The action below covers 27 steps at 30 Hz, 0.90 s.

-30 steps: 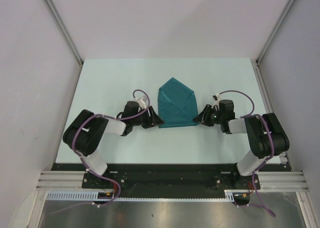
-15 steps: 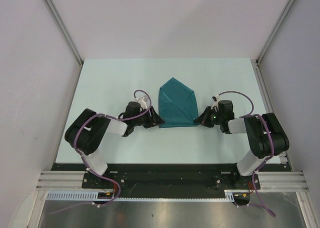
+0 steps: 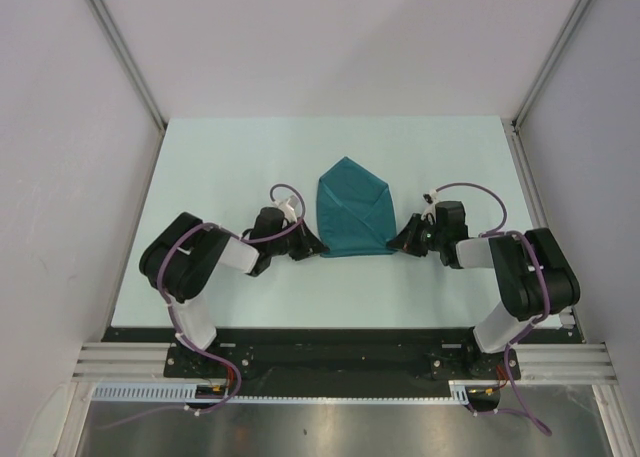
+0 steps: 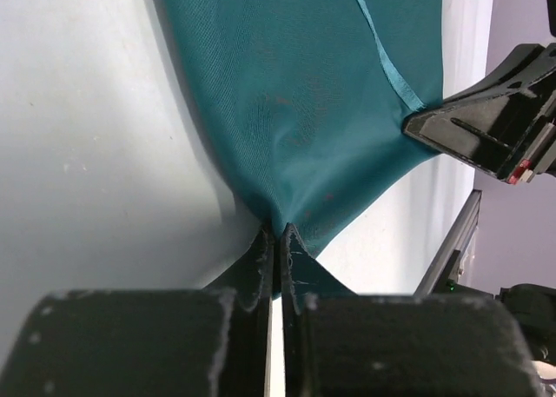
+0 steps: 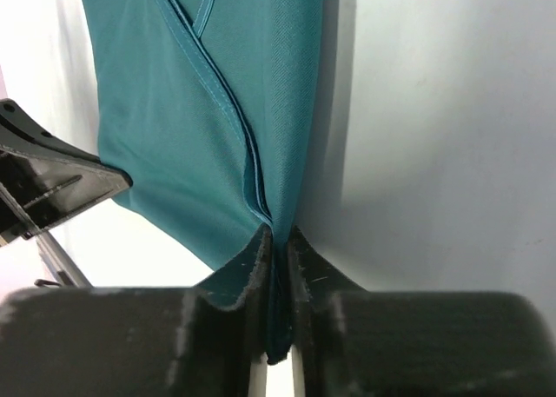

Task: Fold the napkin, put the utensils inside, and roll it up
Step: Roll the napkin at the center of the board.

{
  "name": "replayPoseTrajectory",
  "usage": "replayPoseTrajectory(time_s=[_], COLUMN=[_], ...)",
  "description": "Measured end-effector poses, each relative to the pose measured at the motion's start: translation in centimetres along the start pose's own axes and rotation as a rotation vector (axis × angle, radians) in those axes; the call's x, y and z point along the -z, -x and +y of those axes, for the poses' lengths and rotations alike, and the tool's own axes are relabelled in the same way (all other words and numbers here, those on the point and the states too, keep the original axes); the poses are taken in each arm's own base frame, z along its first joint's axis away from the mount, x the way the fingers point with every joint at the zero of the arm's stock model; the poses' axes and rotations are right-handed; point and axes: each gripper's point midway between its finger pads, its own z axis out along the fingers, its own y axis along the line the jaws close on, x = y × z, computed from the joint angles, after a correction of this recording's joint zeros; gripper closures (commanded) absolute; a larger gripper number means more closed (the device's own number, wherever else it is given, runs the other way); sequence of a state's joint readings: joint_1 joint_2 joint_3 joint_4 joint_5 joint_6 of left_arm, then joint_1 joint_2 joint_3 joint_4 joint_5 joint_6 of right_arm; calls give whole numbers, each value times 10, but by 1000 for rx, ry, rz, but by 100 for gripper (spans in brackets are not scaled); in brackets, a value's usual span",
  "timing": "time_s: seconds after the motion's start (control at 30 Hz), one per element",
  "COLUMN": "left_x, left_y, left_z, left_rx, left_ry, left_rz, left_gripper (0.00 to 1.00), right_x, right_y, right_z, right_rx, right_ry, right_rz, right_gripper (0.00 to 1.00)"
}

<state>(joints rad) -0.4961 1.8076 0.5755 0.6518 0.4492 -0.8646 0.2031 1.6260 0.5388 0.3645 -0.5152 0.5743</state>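
Observation:
The dark teal napkin (image 3: pixel 352 213) lies folded into a pointed, envelope-like shape in the middle of the pale table (image 3: pixel 220 157). My left gripper (image 3: pixel 317 246) is shut on its near left corner, and my right gripper (image 3: pixel 394 244) is shut on its near right corner. From the left wrist, the napkin (image 4: pixel 304 93) is drawn into a peak where the pinching fingertips (image 4: pixel 261 251) meet. From the right wrist, layered hems of the napkin (image 5: pixel 208 110) run down between the shut fingertips (image 5: pixel 300 251). The utensils are hidden or out of view.
The right gripper's black body (image 4: pixel 495 128) shows across the cloth in the left wrist view, and the left gripper's body (image 5: pixel 48 184) shows in the right wrist view. Grey walls with metal rails (image 3: pixel 125 52) enclose the table on three sides.
Both grippers have shut on the napkin's near corners; a second ago their jaws stood apart beside the cloth.

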Motion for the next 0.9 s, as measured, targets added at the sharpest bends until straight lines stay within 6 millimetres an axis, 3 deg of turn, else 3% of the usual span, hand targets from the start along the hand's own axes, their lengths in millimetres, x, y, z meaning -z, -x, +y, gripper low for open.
replayPoseTrajectory(time_s=[0.03,0.07,0.13,0.33,0.47,0.6,0.8,0.9], left_x=[0,0,0,1,4,9,14,16], left_y=[0,-1,-2,-9,-9,-12,-14,-12], left_z=[0,0,-1,-4,-4,-1,0,-4], left_rx=[1,1,4,25,55,96,140,157], left_ry=[-1,-2,-5,-9,2,3,12,11], left_rz=[2,5,15,73,118,165,213,236], left_gripper=[100,100,100,100,100,100,100,100], right_x=[1,2,6,34,53,48,30,15], right_y=[0,0,1,30,44,23,-20,-42], right_z=[0,0,3,25,60,99,132,138], right_rx=[2,5,16,160,365,595,897,1023], right_ry=[-1,-3,-4,-25,-43,-38,-35,-41], right_rz=[1,2,-1,-121,-247,-271,-264,-246], right_gripper=[73,59,45,27,22,20,19,19])
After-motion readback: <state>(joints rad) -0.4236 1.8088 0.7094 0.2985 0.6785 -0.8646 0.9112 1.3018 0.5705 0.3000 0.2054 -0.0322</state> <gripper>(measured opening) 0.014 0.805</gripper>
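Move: The right fingers still pinch the napkin's near right corner. The middle of its near edge, which they head for, is about 8 cm left, some 1 cm back and 1 cm below; the left gripper, shut on the near left corner, is some 16 cm left and level. The napkin's body centres about 8 cm left and 9 cm ahead. From the left hand, the near edge's middle is some 8 cm right, 1 cm back and 1 cm lower. Opening wide off the near right corner, the right hand first rises about 10 cm, then swings left some 10 cm and back 5 cm over the near edge towards the left gripper, rolling roughly 60 degrees about its finger line and just starting to sink. The left hand keeps its pinch on its corner, drawing it about 2 cm back while turning some 15 degrees. ##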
